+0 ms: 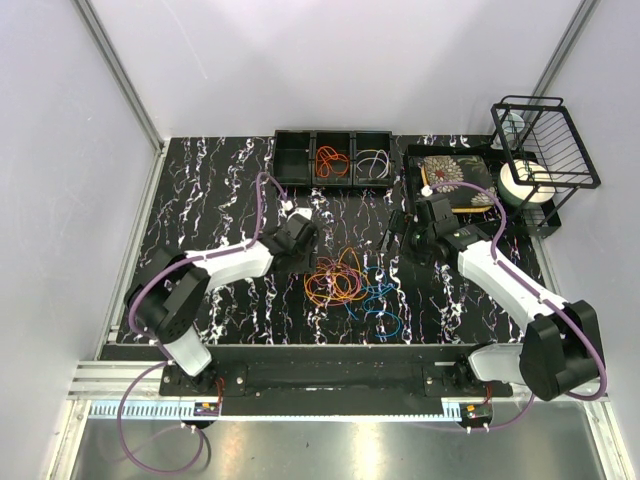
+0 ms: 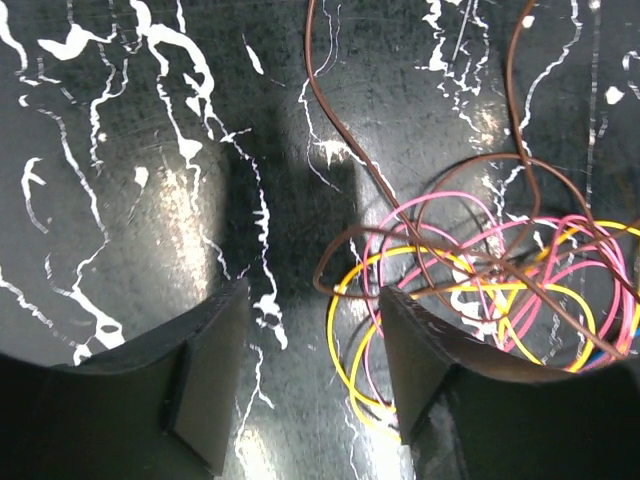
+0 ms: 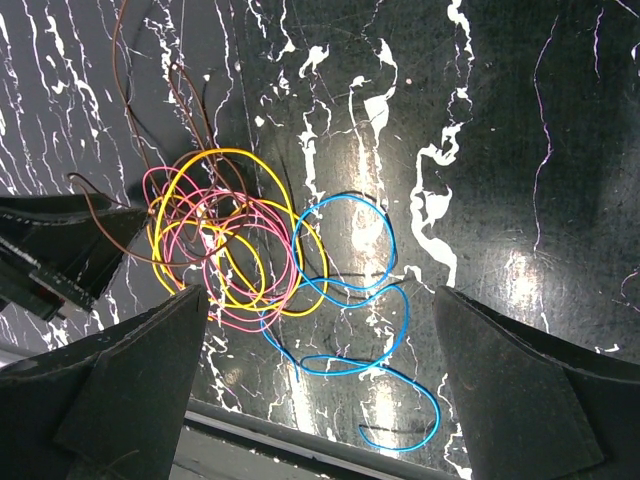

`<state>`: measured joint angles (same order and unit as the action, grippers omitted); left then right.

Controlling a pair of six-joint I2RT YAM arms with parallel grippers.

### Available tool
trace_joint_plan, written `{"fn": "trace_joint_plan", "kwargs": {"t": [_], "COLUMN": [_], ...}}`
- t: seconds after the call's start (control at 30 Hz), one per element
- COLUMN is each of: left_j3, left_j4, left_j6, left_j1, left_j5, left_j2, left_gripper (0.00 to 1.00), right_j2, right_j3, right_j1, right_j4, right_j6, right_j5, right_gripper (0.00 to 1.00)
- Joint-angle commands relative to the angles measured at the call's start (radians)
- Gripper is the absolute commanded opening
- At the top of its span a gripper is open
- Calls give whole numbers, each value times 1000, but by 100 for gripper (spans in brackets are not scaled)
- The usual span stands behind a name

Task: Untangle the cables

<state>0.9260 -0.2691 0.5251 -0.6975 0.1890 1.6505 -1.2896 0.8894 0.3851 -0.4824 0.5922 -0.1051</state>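
Observation:
The cables (image 1: pixel 340 280) lie in a tangle at the middle of the black marbled table: orange, yellow and pink loops, with a blue cable (image 1: pixel 385 308) to their right. My left gripper (image 1: pixel 302 255) stands at the tangle's left edge. In the left wrist view the left gripper (image 2: pixel 315 380) is open, and yellow and pink loops (image 2: pixel 355 350) reach into the gap beside its right finger (image 2: pixel 420 360). A brown cable (image 2: pixel 345 135) runs off upward. My right gripper (image 3: pixel 320 390) hangs wide open above the blue cable (image 3: pixel 345 290) and holds nothing.
A black three-compartment tray (image 1: pixel 294 160) at the back holds an orange cable (image 1: pixel 330 160) and a white one (image 1: pixel 373 163). At back right stand a black tray with a patterned box (image 1: pixel 455 175) and a wire rack (image 1: pixel 545 140). The table's front edge (image 3: pixel 300 440) is close.

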Motion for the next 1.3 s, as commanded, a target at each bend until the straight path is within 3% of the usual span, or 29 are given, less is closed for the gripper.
{"fn": "trace_joint_plan", "kwargs": {"t": [0.0,0.2,0.43,0.47,0.53,0.83,1.0,1.27], "left_j3": [31,27,42,43,51,197,410,824], "left_j4": [82,105,105,103,91,-125,-267,-357], "left_j6": [12,13,6,6,9,-53,-109,-189], "left_j1": [7,7,9,7,7,7,7,4], "left_j5": [1,18,17,17,20,59,69,-29], "left_j2": [23,31,49,55,55,-174,-300,-414], "left_gripper": [54,45,28,13,0,0,0,0], "right_j2": [-4,-5,-13,-13,-11,16,36,94], "right_j3": [28,26,28,28,28,28,26,25], "right_j1": [-2,-2,-3,-2,-2,-2,-3,-2], "right_j4": [31,30,33,31,31,27,27,5], "right_j6": [-20,-28,-26,-26,-26,-14,-5,6], "right_j5": [15,13,8,8,8,5,1,4], "right_gripper": [100,100,100,100,100,100,100,100]}}
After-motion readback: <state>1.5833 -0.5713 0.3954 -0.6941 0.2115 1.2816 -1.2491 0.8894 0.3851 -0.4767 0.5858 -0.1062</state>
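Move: The left hand hovers low, with the end of the brown cable's loop about 1 cm ahead, 1 cm to its right and 1 cm below, just inside the right finger. The pink-and-yellow tangle centres some 6 cm to this hand's right and 2 cm back; the blue cable lies about 15 cm right and 6 cm back. The bin's empty left compartment is roughly 24 cm ahead and 3 cm left. From the right hand, the brown loop lies about 17 cm left, 1 cm ahead and 9 cm below. The half-open left hand eases about 1 cm forward and slightly right, settles just under 1 cm lower, and closes fully to pinch the brown cable's loop beside the right finger. It then lifts away from the tangle with the cable, slowly at first and then fast, rising some 37 cm with only a small drift forward and partly back, while the wrist swings the fingertips up by about 40 degrees, from steeply down to pointing more forward. ##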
